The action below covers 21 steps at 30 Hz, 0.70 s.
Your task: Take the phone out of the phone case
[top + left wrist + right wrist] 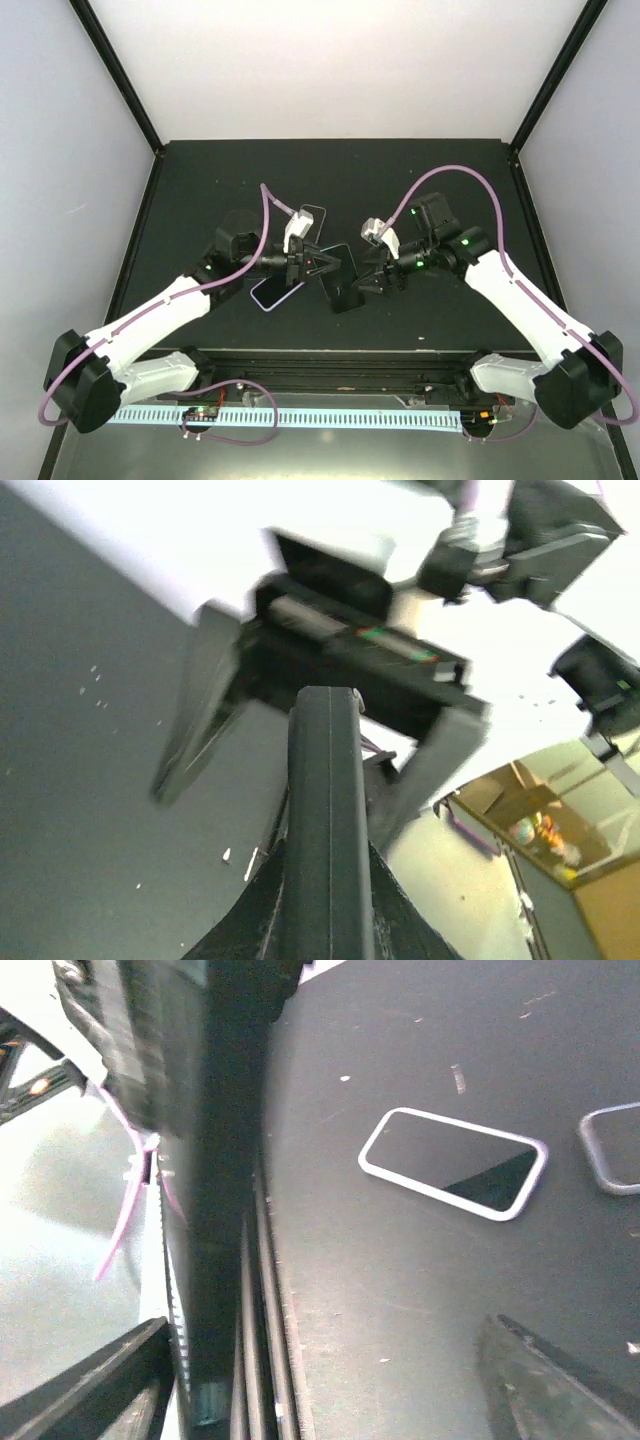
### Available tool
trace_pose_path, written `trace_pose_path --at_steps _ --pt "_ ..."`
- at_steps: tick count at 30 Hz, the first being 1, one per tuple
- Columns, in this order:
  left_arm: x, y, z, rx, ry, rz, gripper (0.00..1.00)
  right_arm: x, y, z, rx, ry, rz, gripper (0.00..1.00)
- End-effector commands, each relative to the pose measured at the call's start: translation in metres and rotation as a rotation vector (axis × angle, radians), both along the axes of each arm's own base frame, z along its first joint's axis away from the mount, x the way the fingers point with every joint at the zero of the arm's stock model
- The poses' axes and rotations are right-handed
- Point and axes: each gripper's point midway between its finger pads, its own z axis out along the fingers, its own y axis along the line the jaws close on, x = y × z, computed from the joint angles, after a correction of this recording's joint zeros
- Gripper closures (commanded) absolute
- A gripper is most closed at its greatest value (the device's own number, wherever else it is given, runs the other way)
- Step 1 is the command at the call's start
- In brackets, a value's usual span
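Note:
A black phone case (341,280) is held off the table between the two arms. My left gripper (318,265) is shut on its left end. In the left wrist view the case (325,810) stands edge-on between my left gripper's (325,890) jaws. I cannot tell whether the phone is inside it. My right gripper (368,280) is open at the case's right end, its fingers (200,710) spread on either side of the far edge. In the right wrist view my right gripper (325,1390) is wide apart, with the case edge-on between its fingers.
A dark-screened phone with a pale rim (274,293) (452,1163) lies flat on the black table (200,200) under the left wrist. A second clear-rimmed case (310,215) (612,1148) lies behind it. The table's front rail (255,1290) runs close by.

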Motion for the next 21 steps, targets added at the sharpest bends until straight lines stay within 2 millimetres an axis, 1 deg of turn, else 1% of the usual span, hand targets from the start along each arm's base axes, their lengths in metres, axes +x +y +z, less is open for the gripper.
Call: trace_pose_path --at_steps 1,3,5,8,11,13,15,18,21 --pt "-0.021 0.005 0.021 -0.044 -0.168 -0.097 0.98 -0.022 0.009 -0.005 0.067 0.165 0.126 0.24" --pt "-0.022 0.006 0.023 -0.041 -0.182 -0.099 0.99 -0.030 0.011 -0.004 0.101 0.207 0.181 0.31" --pt "-0.021 0.006 0.023 -0.041 -0.188 -0.097 0.98 -0.038 0.013 0.001 0.145 0.236 0.227 0.39" --pt "-0.020 0.006 0.024 -0.042 -0.190 -0.090 0.98 -0.044 0.012 0.006 0.177 0.239 0.256 0.51" --pt "-0.017 0.005 0.025 -0.044 -0.190 -0.069 0.98 -0.045 0.011 0.005 0.177 0.215 0.247 0.60" --pt "-0.014 0.005 0.028 -0.055 -0.177 -0.049 0.99 -0.046 0.010 0.000 0.171 0.206 0.227 0.63" --pt "-0.009 0.004 0.030 -0.063 -0.150 -0.027 0.99 -0.046 0.009 0.001 0.175 0.187 0.212 0.66" --pt "-0.008 0.003 0.036 -0.087 -0.125 -0.029 0.98 -0.047 0.008 0.003 0.187 0.174 0.206 0.69" --pt "-0.007 0.001 0.035 -0.091 -0.109 -0.029 0.98 -0.047 0.008 0.004 0.187 0.167 0.201 0.76"
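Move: The cased phone is already up in the left hand's pinch. Its middle is about 4 cm to the right hand's left and 1 cm back, roughly level, between those wide-open fingers. On the table about 20 cm below, the white-rimmed phone lies 18 cm to the right hand's left and 4 cm ahead, the grey-rimmed one 11 cm left and 19 cm ahead. From the left hand, the cased phone's middle is some 4 cm back, 2 cm right and 2 cm lower. Back towards its own base by about 5 cm, the right hand slides down the right-hand long edge of the cased phone to the near corner. Its open fingers straddle that edge and draw in to about a quarter open, while the wrist turns some 20 degrees, the tips swinging counter-clockwise and a little up. The left hand keeps its pinch and holds the phone nearly still. ##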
